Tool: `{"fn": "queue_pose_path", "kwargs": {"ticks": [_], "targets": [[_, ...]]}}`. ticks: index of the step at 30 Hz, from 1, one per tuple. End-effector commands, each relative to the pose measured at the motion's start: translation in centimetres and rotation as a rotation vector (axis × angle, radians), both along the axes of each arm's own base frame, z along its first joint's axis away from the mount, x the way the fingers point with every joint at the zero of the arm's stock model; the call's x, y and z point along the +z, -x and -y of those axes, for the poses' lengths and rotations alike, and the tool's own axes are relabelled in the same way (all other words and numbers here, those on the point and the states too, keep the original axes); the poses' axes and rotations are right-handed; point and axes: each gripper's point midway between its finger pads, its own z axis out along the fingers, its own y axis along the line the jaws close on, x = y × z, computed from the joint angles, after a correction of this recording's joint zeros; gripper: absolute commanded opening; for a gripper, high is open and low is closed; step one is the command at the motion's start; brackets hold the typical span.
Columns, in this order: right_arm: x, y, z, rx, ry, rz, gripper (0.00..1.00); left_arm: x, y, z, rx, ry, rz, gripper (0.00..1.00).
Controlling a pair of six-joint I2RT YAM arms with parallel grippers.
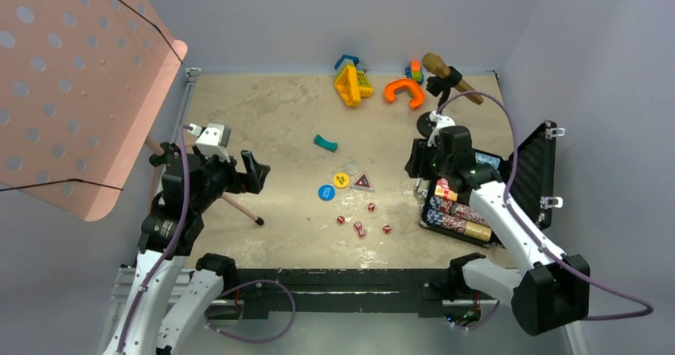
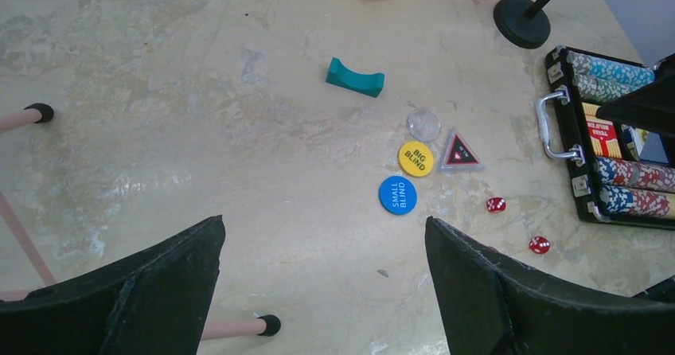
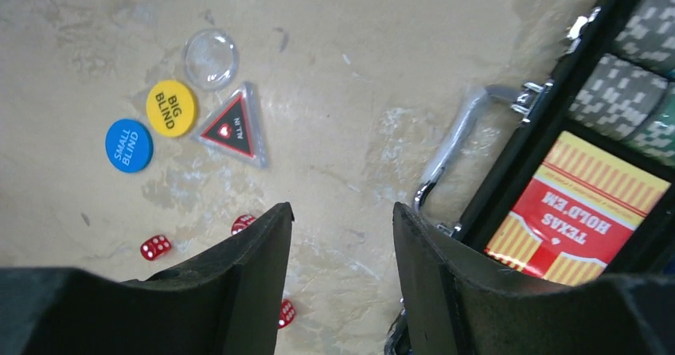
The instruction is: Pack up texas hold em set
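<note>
The black case (image 1: 529,176) lies open at the right, holding chip rows (image 1: 454,212) and a red card deck (image 3: 577,208). On the table to its left lie a blue token (image 1: 325,192), a yellow token (image 1: 341,180), a triangular token (image 1: 363,182), a clear disc (image 3: 210,57) and several red dice (image 1: 372,207). My right gripper (image 3: 342,212) hangs open over bare table just left of the case's silver handle (image 3: 458,144), with nothing between its fingers. My left gripper (image 2: 324,224) is open wide and empty, well left of the tokens.
A teal curved piece (image 1: 325,142) lies mid-table. Yellow (image 1: 353,84) and orange (image 1: 403,92) toys and a wooden toy microphone on a black stand (image 1: 450,76) sit at the back. A pink perforated panel (image 1: 72,84) on thin legs (image 1: 239,208) overhangs the left side.
</note>
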Motion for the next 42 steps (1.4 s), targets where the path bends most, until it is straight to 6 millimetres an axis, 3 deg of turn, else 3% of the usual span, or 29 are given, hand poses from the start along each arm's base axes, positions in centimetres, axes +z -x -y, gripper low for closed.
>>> {"fn": "queue_pose_path", "kwargs": {"ticks": [1, 6, 12, 16, 25, 42], "targets": [[0.9, 0.1, -2.1, 0.034, 0.016, -0.011, 0.53, 0.2, -0.3, -0.8, 0.029, -0.03, 0.018, 0.99], [-1.4, 2.4, -6.1, 0.143, -0.004, -0.12, 0.52, 0.1, -0.3, -0.8, 0.032, -0.031, 0.016, 0.99], [-4.9, 5.8, -7.9, 0.105, -0.018, -0.24, 0.54, 0.2, -0.3, -1.1, 0.051, -0.034, 0.017, 0.98], [-6.0, 7.1, -8.2, 0.008, -0.023, -0.254, 0.55, 0.1, -0.4, -1.5, 0.072, -0.039, 0.013, 0.98], [-6.5, 7.1, -9.5, -0.114, -0.032, -0.225, 0.55, 0.0, -0.3, -2.0, 0.096, -0.047, 0.013, 0.98], [-9.4, 6.1, -13.6, -0.076, 0.019, -0.257, 0.48, -0.2, -0.2, -1.9, 0.094, -0.042, 0.003, 0.98]]}}
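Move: Some 12 cm to the right hand's left, 7 cm back and 15 cm below it, lies the red die nearest the all-in triangle. The triangle itself sits about 8 cm beyond that die and 3 cm left of it; a pair of dice lies 7 cm nearer the base and 4 cm left of it. The open chip case is about 18 cm right of the hand and 2 cm back. From the left hand the die is roughly 28 cm right, level ahead, 26 cm down. Swinging off the chip case, the right hand, empty, sweeps left and back while sinking, then mostly drops straight down with a little more left, about 12 cm left, 8 back and 11 down in all. It nears the lone red die, the wrist tipping some 20 degrees farther down and the fingers staying about half open, still short of the die. ##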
